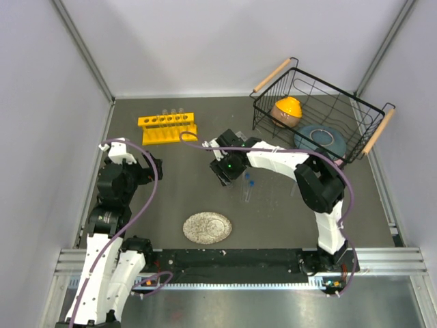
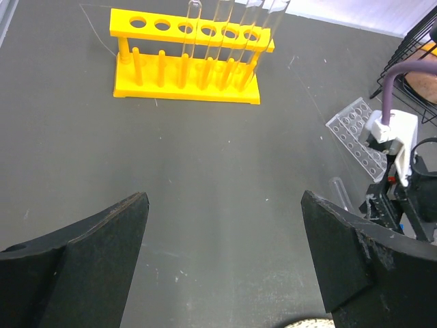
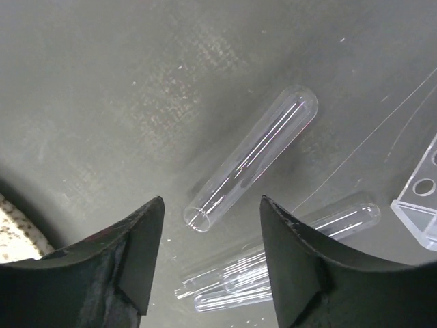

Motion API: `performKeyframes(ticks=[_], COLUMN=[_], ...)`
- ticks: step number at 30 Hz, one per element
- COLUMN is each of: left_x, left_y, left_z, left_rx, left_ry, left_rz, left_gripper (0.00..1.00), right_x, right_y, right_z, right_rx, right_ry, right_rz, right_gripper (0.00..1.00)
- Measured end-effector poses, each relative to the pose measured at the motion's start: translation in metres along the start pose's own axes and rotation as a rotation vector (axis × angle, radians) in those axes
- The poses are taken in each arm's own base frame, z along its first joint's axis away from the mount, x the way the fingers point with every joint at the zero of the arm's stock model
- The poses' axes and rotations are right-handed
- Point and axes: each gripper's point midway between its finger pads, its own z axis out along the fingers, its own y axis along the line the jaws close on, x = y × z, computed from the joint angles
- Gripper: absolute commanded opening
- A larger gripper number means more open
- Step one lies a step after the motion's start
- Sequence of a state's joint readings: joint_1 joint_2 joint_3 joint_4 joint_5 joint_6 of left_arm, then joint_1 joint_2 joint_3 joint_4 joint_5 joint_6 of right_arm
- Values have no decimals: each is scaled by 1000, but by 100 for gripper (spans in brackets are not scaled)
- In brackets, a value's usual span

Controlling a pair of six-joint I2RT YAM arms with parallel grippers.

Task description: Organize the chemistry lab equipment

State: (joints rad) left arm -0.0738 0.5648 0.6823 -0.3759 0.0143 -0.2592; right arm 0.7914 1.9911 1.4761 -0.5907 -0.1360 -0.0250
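The yellow rack (image 1: pixel 167 128) (image 2: pixel 188 65) stands at the back left with several glass test tubes (image 2: pixel 225 27) upright in its right-hand holes. Loose test tubes (image 1: pixel 246 188) lie on the mat at centre. My right gripper (image 1: pixel 220 175) (image 3: pixel 212 201) hovers low over them, open. The open mouth of one lying tube (image 3: pixel 252 157) sits between its fingertips, untouched. More tubes (image 3: pixel 273 277) lie just beside it, and a corner of the clear grid rack (image 3: pixel 418 205) (image 2: pixel 356 133) shows at the right. My left gripper (image 1: pixel 153 168) (image 2: pixel 225 205) is wide open over bare mat, holding nothing.
A black wire basket (image 1: pixel 311 87) with wooden handles stands at the back right, holding a yellow-topped object and a blue dish. A round speckled plate (image 1: pixel 207 227) lies near the front centre. Grey walls close in both sides.
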Motion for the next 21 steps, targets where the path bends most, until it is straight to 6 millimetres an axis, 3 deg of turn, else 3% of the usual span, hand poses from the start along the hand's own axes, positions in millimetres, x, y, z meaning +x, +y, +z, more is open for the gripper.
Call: performKeyframes(ticks=[9,16,21], left_x=[0,0,0], left_y=[-1,-1,0], left_z=[0,0,0], left_rx=[2,1,0], left_ry=[1,0,1], left_rz=[1,2,0], left_gripper=[99,99,99], right_x=[8,6,6], right_y=[-8,-11,-6], right_z=[17,18,19], right_rx=[65,83,57], right_ry=[42,43,42], right_rz=[3,22,29], right_gripper=[30,20,19])
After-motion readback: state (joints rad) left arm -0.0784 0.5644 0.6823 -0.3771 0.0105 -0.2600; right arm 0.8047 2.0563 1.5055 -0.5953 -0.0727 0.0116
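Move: The loose clear test tube lies just under the right hand, its middle about 2 cm ahead, 3 cm left and 3 cm below. Beside it, uncapped tubes lie some 2 cm ahead and 3 cm right of that hand. The clear well rack is about 12 cm ahead and 4 cm right, the speckled plate roughly 14 cm back and 7 cm left. From the left hand the loose tube is some 5 cm ahead, 25 cm right and 22 cm below. The right fingers, already part-closed, shut on the loose tube and pinch it near its open mouth, their effort rising once the gap stops shrinking. To get there the hand sinks about 2 cm almost straight down, drifting only slightly, then stays low with the fingers still pointing steeply down and nothing more than a slight wrist turn. ##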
